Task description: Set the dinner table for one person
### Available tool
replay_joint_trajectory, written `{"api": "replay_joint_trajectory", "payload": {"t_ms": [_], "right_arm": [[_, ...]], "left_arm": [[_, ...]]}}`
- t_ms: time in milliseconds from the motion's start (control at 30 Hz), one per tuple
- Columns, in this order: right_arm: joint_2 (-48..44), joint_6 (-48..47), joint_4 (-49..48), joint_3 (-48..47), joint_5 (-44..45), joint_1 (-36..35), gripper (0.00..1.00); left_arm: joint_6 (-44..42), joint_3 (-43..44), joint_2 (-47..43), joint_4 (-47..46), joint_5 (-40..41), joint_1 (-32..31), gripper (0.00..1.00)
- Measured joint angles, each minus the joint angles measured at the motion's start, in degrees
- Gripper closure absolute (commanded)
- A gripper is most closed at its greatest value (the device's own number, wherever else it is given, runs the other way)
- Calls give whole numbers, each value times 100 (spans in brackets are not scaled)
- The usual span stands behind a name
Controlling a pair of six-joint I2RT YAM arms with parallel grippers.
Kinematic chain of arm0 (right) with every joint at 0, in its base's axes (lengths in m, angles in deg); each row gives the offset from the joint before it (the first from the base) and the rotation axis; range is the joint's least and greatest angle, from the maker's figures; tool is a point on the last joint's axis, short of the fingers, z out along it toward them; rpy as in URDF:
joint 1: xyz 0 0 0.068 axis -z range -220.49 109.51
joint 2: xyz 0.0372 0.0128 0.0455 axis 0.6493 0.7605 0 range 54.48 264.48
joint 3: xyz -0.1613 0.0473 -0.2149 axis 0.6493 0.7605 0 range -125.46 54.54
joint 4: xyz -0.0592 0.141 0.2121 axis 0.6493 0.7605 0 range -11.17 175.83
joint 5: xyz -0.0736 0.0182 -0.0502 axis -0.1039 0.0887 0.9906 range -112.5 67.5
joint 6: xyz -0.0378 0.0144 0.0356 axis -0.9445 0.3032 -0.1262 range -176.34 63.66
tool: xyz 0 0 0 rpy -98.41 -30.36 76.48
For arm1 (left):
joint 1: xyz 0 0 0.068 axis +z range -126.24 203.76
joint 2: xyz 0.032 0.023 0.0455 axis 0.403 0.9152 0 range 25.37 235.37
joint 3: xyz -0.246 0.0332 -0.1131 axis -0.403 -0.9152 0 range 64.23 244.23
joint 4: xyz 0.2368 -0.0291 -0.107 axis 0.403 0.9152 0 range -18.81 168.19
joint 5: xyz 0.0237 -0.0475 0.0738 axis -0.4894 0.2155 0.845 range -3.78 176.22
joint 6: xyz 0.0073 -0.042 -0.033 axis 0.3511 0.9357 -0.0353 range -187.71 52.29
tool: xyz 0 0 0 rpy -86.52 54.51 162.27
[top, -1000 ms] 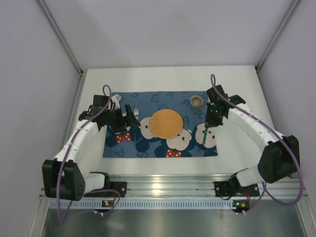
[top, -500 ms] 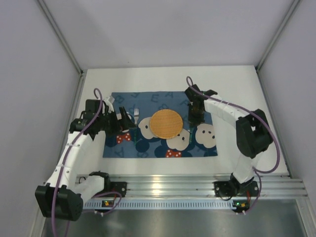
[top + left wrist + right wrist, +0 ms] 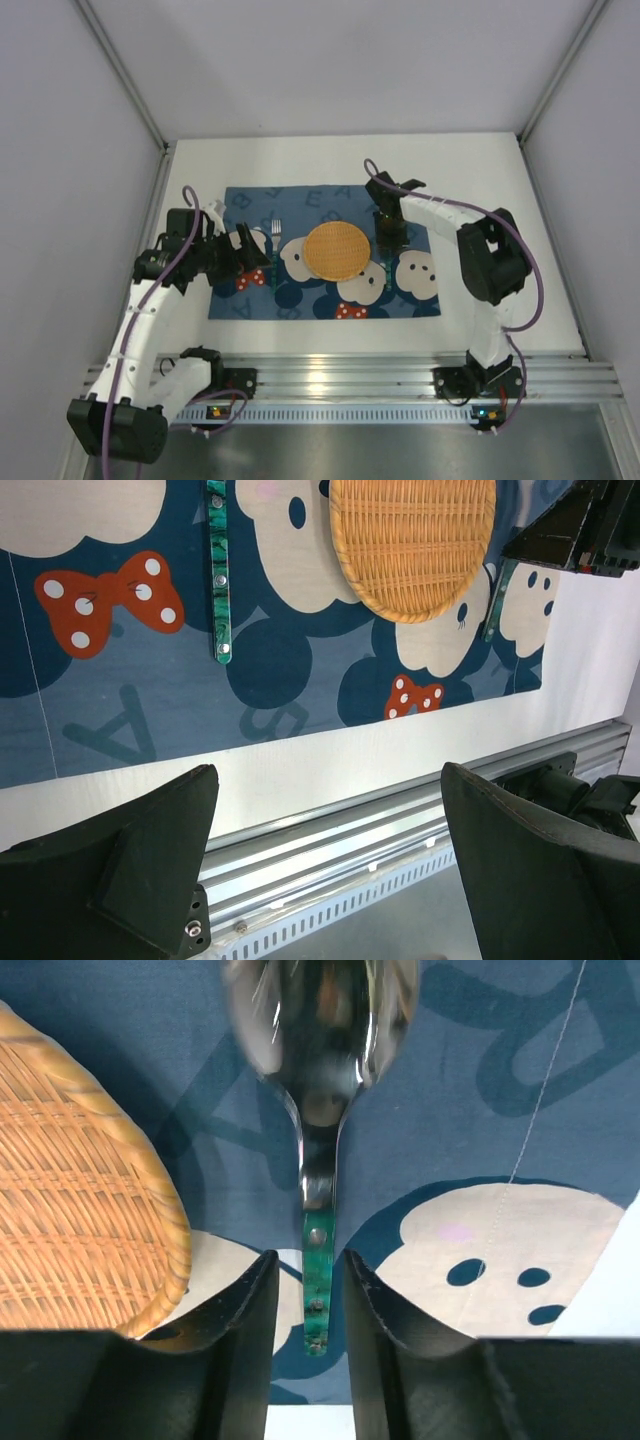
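On the white dinner table (image 3: 480,200) lies a dark blue printed mat (image 3: 300,205) with a round wicker plate (image 3: 336,250) at its middle. A fork (image 3: 277,228) with a green handle (image 3: 217,570) lies left of the plate. A spoon (image 3: 320,1020) with a green handle (image 3: 318,1280) lies flat on the mat right of the plate. My right gripper (image 3: 308,1260) straddles that handle, slightly open, with a gap on each side. My left gripper (image 3: 328,775) hovers wide open over the mat's left part (image 3: 255,255), holding nothing.
An aluminium rail (image 3: 400,820) runs along the table's near edge. Grey walls enclose the table on three sides. The right arm (image 3: 450,215) reaches in over the mat's far right corner.
My right arm has swung left from the mat's right side to just beside the plate, carrying the spoon. Its jaws have parted from the handle. The left arm has drawn back slightly.
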Motion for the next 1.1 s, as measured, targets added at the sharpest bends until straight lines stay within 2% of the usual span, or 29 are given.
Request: {"api": "replay_joint_trajectory", "payload": {"t_ms": [100,267,367,467,533,600,700,733,833,900,933,1000,1100], "right_arm": [[0,-79,28,-13,105,-13,58],[-13,-177,118,-50,236,-22,54],[-105,-201,210,-50,264,-24,48],[-533,-223,341,-39,271,-42,36],[-990,-249,374,-39,254,-85,21],[-1556,-372,352,-39,166,-184,11],[-2380,-632,299,-39,-107,-402,6],[-2621,-719,282,-39,-216,-479,1],[-3305,-938,157,37,-363,-723,0],[-4006,-1025,-236,372,-387,-894,0],[-4402,-1021,-444,599,-345,-949,0],[-5322,-942,-981,1250,-125,-1003,0],[-6815,-540,-1880,2667,577,-1003,0]], "left_arm": [[20,0,2,-4,-2,0,2],[31,-13,28,-55,2,0,2],[28,-13,109,-101,15,0,2],[22,-2,245,-155,94,0,2],[20,83,404,-144,192,0,2],[13,376,686,-98,369,-2,2],[-39,1189,1137,28,721,-4,2],[-68,1550,1272,63,879,-4,2],[-153,2608,1467,33,1593,-7,1],[-289,2916,1360,-280,2166,-7,2],[-389,2817,1174,-621,2461,-7,2],[-793,2006,544,-1670,3161,-7,2],[-1495,-175,-632,-3512,3963,-7,2]]}}
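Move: The spoon is between the right fingertips, its middle only about 1 cm ahead and 1 cm below. From that hand the woven plate lies some 12 cm left and 2 cm ahead, and the small cup 13 cm ahead and 2 cm right. From the left hand the spoon is roughly 12 cm ahead, 27 cm right and 16 cm below. Right fingers open wide off the spoon and rise some 25 cm and back; left hand swings up, forward-left. ##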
